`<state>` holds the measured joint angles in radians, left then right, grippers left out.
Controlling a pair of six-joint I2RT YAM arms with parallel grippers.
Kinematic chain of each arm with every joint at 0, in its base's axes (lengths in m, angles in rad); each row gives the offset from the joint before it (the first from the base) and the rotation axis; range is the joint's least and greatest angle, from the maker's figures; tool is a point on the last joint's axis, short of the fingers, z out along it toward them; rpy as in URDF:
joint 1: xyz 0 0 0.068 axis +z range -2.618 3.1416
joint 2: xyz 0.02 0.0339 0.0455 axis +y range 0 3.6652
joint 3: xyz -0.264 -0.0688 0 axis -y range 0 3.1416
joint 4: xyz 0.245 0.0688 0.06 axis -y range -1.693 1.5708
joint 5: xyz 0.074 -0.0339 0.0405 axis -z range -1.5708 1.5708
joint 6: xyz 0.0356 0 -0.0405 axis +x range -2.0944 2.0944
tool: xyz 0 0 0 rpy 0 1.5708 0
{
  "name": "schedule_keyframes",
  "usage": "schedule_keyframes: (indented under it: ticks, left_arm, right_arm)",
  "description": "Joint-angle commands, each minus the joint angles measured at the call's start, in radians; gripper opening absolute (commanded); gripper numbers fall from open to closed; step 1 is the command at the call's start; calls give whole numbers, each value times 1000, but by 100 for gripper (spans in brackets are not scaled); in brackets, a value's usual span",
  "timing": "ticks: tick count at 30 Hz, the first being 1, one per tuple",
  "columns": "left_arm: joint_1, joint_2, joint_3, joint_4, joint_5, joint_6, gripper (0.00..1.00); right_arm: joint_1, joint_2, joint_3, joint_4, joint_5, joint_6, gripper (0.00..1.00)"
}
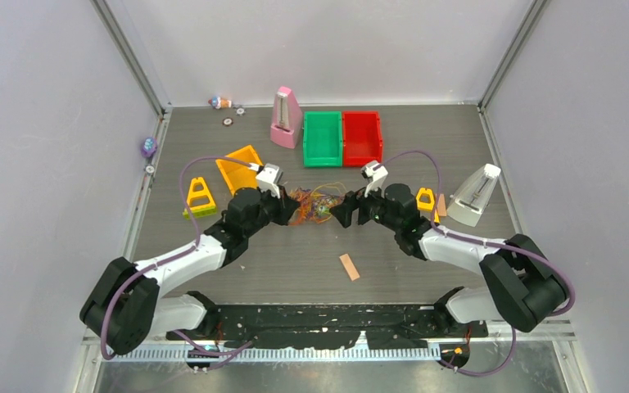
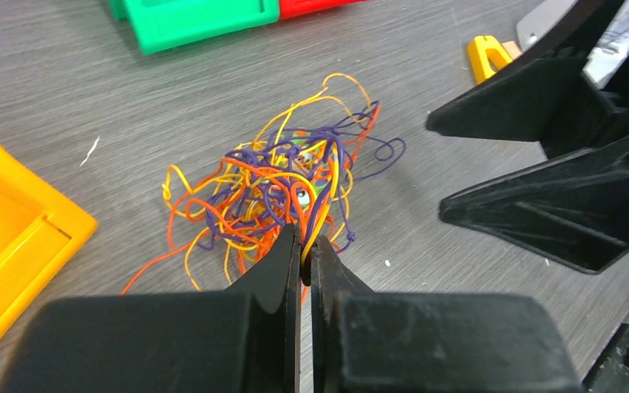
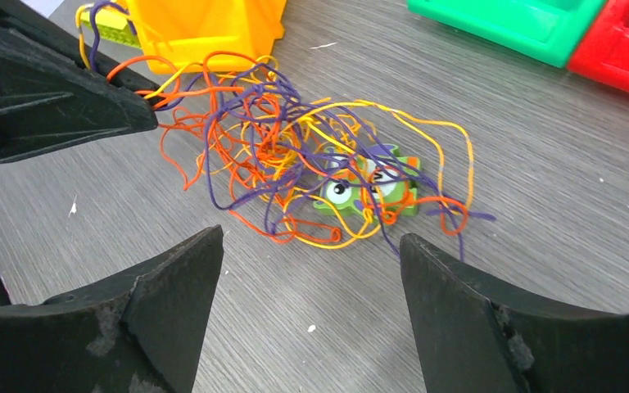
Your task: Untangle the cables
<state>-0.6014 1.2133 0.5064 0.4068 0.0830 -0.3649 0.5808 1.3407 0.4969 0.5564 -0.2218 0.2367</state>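
The cables (image 1: pixel 315 203) are a loose tangle of thin orange, yellow and purple strands lying mid-table between both arms. My left gripper (image 1: pixel 288 206) is shut on the cables: yellow and orange strands run up into its closed jaws (image 2: pixel 305 237) from the tangle (image 2: pixel 278 184). My right gripper (image 1: pixel 340 211) stands open just short of the tangle's right side, with bare table between its fingertips (image 3: pixel 311 241). In the right wrist view the cables (image 3: pixel 295 155) drape over a small green toy piece with eyes (image 3: pixel 360 184).
Behind the tangle stand a green bin (image 1: pixel 322 137) and a red bin (image 1: pixel 362 137), with a pink metronome (image 1: pixel 285 119) beside them. An orange tray (image 1: pixel 240 168) and yellow triangle (image 1: pixel 200 196) lie left. A white metronome (image 1: pixel 475 195) stands right, a wooden block (image 1: pixel 349 266) nearer.
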Motion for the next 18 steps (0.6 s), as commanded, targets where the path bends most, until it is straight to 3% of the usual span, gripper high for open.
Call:
schedule_keyframes:
  ticks: [1, 15, 16, 18]
  left_arm:
    - [-5, -37, -14, 137, 95, 15, 0]
    - [27, -116, -150, 477, 326, -103, 0]
    - [31, -125, -160, 497, 334, -110, 0]
    - [45, -143, -175, 505, 304, -117, 0]
  right_arm:
    - [39, 33, 73, 28, -30, -70, 85]
    - [152, 240, 256, -147, 97, -86, 90]
    - [153, 269, 288, -165, 112, -77, 89]
    - [154, 310, 340, -236, 172, -65, 77]
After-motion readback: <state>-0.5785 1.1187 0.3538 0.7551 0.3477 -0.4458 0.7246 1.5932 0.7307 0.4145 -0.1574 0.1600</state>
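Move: The right hand, empty and open, goes for the middle of the cable tangle, about 7 cm to its left, 2 cm ahead and 5 cm below. The owl tile under the tangle is 3 cm ahead and 5 cm left of that hand, the green bin some 20 cm ahead and 5 cm left, the wooden block about 14 cm back and 3 cm right. From the left hand, which pinches one end of the bunch, the tangle's middle lies 6 cm right, 2 cm ahead and 4 cm below. With its fingers staying wide open, the right hand reaches about 6 cm to the left towards the tangle and, in the second half, also sinks some 3 cm, tipping its fingers a little further down so that they come over the cables. Meanwhile the left hand keeps its pinch on the bunch end and draws it up about 5 cm and back 4 cm, drifting slightly right, while its fingers lift to nearly level and swing some 10 to 15 degrees clockwise. ##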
